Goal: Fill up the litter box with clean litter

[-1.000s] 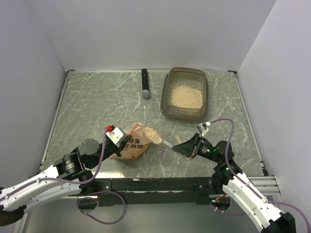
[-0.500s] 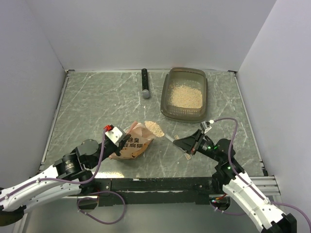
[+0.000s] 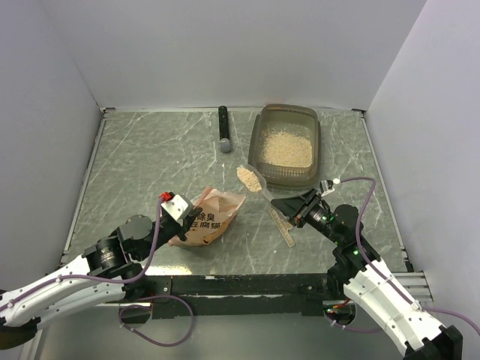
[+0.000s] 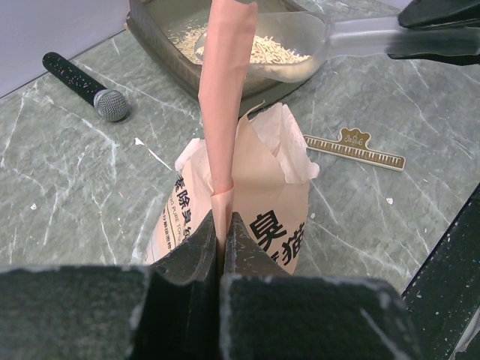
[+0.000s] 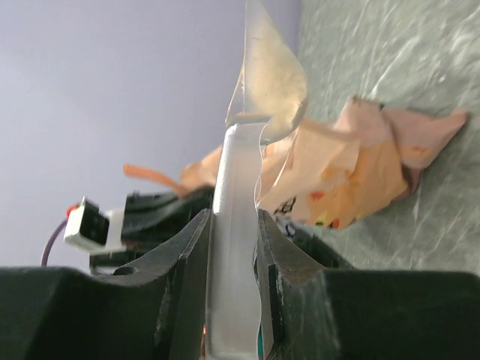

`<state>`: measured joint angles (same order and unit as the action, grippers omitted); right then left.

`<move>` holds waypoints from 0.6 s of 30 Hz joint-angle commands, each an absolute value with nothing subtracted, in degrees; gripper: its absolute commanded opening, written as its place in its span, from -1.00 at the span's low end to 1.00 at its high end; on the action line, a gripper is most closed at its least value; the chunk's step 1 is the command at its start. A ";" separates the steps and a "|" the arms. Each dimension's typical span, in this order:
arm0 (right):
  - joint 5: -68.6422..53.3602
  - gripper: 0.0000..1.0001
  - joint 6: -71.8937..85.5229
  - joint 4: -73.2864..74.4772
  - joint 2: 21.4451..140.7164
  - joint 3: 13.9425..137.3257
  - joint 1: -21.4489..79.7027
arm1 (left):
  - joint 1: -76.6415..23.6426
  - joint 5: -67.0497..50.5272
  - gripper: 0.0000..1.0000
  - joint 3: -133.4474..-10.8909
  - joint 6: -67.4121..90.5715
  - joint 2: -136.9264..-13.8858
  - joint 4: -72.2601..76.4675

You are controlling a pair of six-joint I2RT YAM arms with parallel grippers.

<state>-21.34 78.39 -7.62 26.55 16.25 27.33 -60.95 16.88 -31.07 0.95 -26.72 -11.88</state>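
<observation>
The smoky litter box (image 3: 256, 142) stands at the back right with a layer of clean litter (image 3: 286, 148) inside. My right gripper (image 3: 291, 204) is shut on the handle of a clear scoop (image 3: 252, 179), which is loaded with pale granules and hovers just off the box's near left corner. In the right wrist view the handle sits between the gripper's (image 5: 234, 232) fingers. The orange-pink pouch (image 3: 211, 219) stands open on the table, and my left gripper (image 4: 223, 231) is shut on its edge. From the left wrist, the loaded scoop (image 4: 274, 51) hangs in front of the litter box (image 4: 156, 39).
A black microphone (image 3: 223, 130) lies at the back, left of the box. A small ruler (image 3: 283, 224) lies on the marble table under my right gripper. White walls close the table in on three sides.
My right gripper has lifted the loaded scoop out of the pouch and carried it back and right toward the litter box. The left gripper and pouch have stayed put.
</observation>
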 commanded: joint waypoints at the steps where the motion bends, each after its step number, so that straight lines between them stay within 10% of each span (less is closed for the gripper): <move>1: -14.34 -1.00 79.54 -11.51 27.77 19.25 27.25 | -60.91 17.58 -0.98 -31.64 2.11 -25.84 -10.90; 18: 9.48 -1.00 75.68 -17.84 38.66 20.48 27.16 | -60.91 13.19 -0.98 -30.85 2.11 -22.86 -10.20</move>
<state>1.61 77.21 -12.05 35.55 16.78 27.33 -60.95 14.81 -30.63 1.13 -24.45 -12.75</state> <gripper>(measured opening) 0.336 0.046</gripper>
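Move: The litter box's middle lies some 26 cm ahead of the right hand, 5 cm to its right and about 17 cm lower; this hand holds the loaded scoop, its bowl pointing ahead and left. The litter bag stands roughly 17 cm to this hand's left, about level with it and 12 cm lower, and the gold clip lies almost beneath it, 2 cm to its right. From the left hand the litter box is about 27 cm ahead, 27 cm to the right. The right arm carries the loaded scoop forward and to the right, away from the bag towards the litter box, about 8 cm at a steady pace and sinking slightly, with its fingers still shut on the handle. On the way the wrist turns clockwise by some 25 degrees, swinging the bowl from pointing ahead-left to more straight ahead, towards the near end of the box, while the left hand keeps its pinch on the bag's rolled pink edge. ##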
